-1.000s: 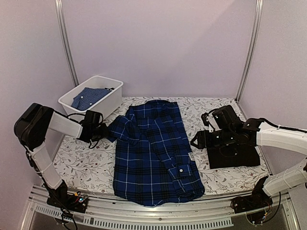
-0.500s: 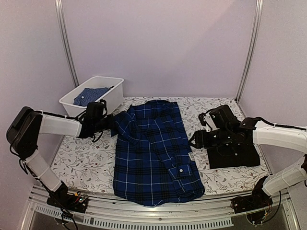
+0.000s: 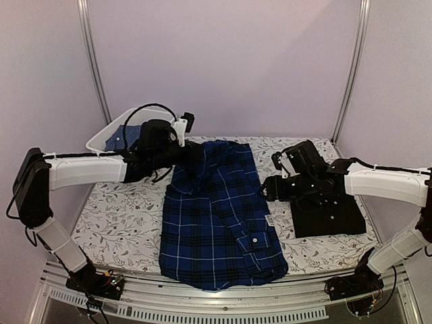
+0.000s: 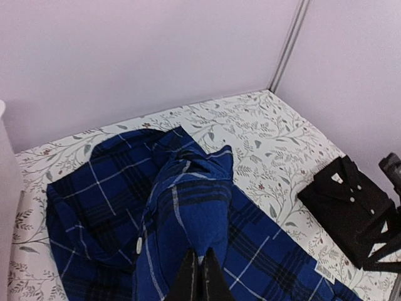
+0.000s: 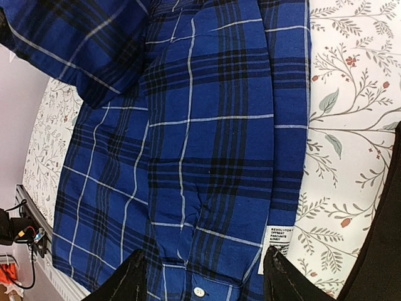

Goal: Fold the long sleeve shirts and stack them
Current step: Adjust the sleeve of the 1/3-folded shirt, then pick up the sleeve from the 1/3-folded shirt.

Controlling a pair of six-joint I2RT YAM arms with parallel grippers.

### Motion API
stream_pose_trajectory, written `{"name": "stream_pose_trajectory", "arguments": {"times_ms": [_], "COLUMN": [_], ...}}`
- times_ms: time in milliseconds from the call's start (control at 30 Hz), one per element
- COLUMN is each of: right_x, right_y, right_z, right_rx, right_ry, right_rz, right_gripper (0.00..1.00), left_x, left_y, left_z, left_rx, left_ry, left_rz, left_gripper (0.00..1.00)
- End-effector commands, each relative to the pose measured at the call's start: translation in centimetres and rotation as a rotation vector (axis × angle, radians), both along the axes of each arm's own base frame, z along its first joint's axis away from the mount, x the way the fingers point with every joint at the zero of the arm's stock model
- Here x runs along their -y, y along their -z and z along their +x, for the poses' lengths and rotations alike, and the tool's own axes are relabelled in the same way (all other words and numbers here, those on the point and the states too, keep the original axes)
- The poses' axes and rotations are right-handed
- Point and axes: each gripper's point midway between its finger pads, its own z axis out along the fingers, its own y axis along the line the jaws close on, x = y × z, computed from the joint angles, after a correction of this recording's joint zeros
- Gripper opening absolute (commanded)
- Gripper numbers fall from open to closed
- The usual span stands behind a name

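Note:
The navy-and-blue plaid shirt lies lengthwise on the floral table cover, collar end toward the back wall. My left gripper is shut on a fold of its left-side cloth. That fold is lifted off the table and hangs over the shirt's upper body; the left wrist view shows it bunched ahead of my closed left gripper. The black shirt lies folded at the right, also visible as the black shirt. My right gripper hovers open over the plaid shirt's right edge; the right gripper holds nothing above the plaid cloth.
A white bin at the back left holds a blue patterned garment. The floral table cover shows on both sides of the plaid shirt. Metal frame posts stand at the back corners, and a rail runs along the near edge.
My left gripper closed on the plaid shirt's left-side cloth and carried it up and to the right, over the shirt. The right gripper drifted slightly left and stayed open.

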Motion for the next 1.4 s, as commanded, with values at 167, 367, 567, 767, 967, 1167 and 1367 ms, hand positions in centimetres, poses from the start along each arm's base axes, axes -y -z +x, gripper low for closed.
{"name": "stream_pose_trajectory", "arguments": {"times_ms": [167, 367, 567, 767, 967, 1167, 1367], "right_x": [-1.3, -2.9, -4.6, -7.4, -11.1, -12.5, -12.4], "right_y": [-1.0, -1.2, 0.2, 1.9, 4.0, 7.0, 10.3], "right_z": [2.9, 4.3, 5.7, 5.3, 5.2, 7.2, 8.6], "right_rx": [0.050, 0.059, 0.058, 0.062, 0.068, 0.047, 0.007], "right_ry": [0.013, -0.002, -0.016, -0.056, -0.097, -0.060, -0.028], "right_rz": [0.044, 0.064, -0.008, -0.094, -0.179, -0.274, -0.359], "right_gripper": [0.62, 0.62, 0.63, 0.63, 0.62, 0.58, 0.58], "left_x": [8.5, 5.6, 0.0, -5.3, -10.5, -14.2, -15.8], "left_y": [8.2, 6.6, 5.4, 3.3, 2.7, 3.2, 2.5], "left_z": [-4.2, -3.5, -2.9, -3.1, -3.3, -4.0, -5.3], "left_rx": [-0.172, -0.171, -0.189, -0.158, -0.221, -0.205, -0.171], "left_ry": [0.314, 0.182, -0.031, -0.256, -0.326, -0.446, -0.486], "left_rz": [0.088, -0.004, -0.044, -0.035, -0.216, -0.053, -0.067], "left_gripper": [0.23, 0.75, 1.00, 1.00, 1.00, 1.00, 1.00]}}
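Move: The loose sleeve's end is still pinched in the left hand, high above the shirt; the laying spot on the shirt's middle lies about 10 cm to its right, 6 cm back and 22 cm below. The white bin is some 22 cm left and 15 cm ahead of that hand. From the right hand the spot is about 12 cm left, 6 cm ahead and 13 cm below; the already folded sleeve's cuff is roughly 7 cm back, 3 cm left. The sleeve end is carried down about 10 cm and rightwards, slightly back, over the shirt's middle, where the left fingers open wide and let go; that hand then rises and swings left some 20 cm towards the bin side, turning counter-clockwise. Meanwhile the half-open right hand goes forward, then left about 14 cm and down 8 cm, coming close over the laid cuff. ##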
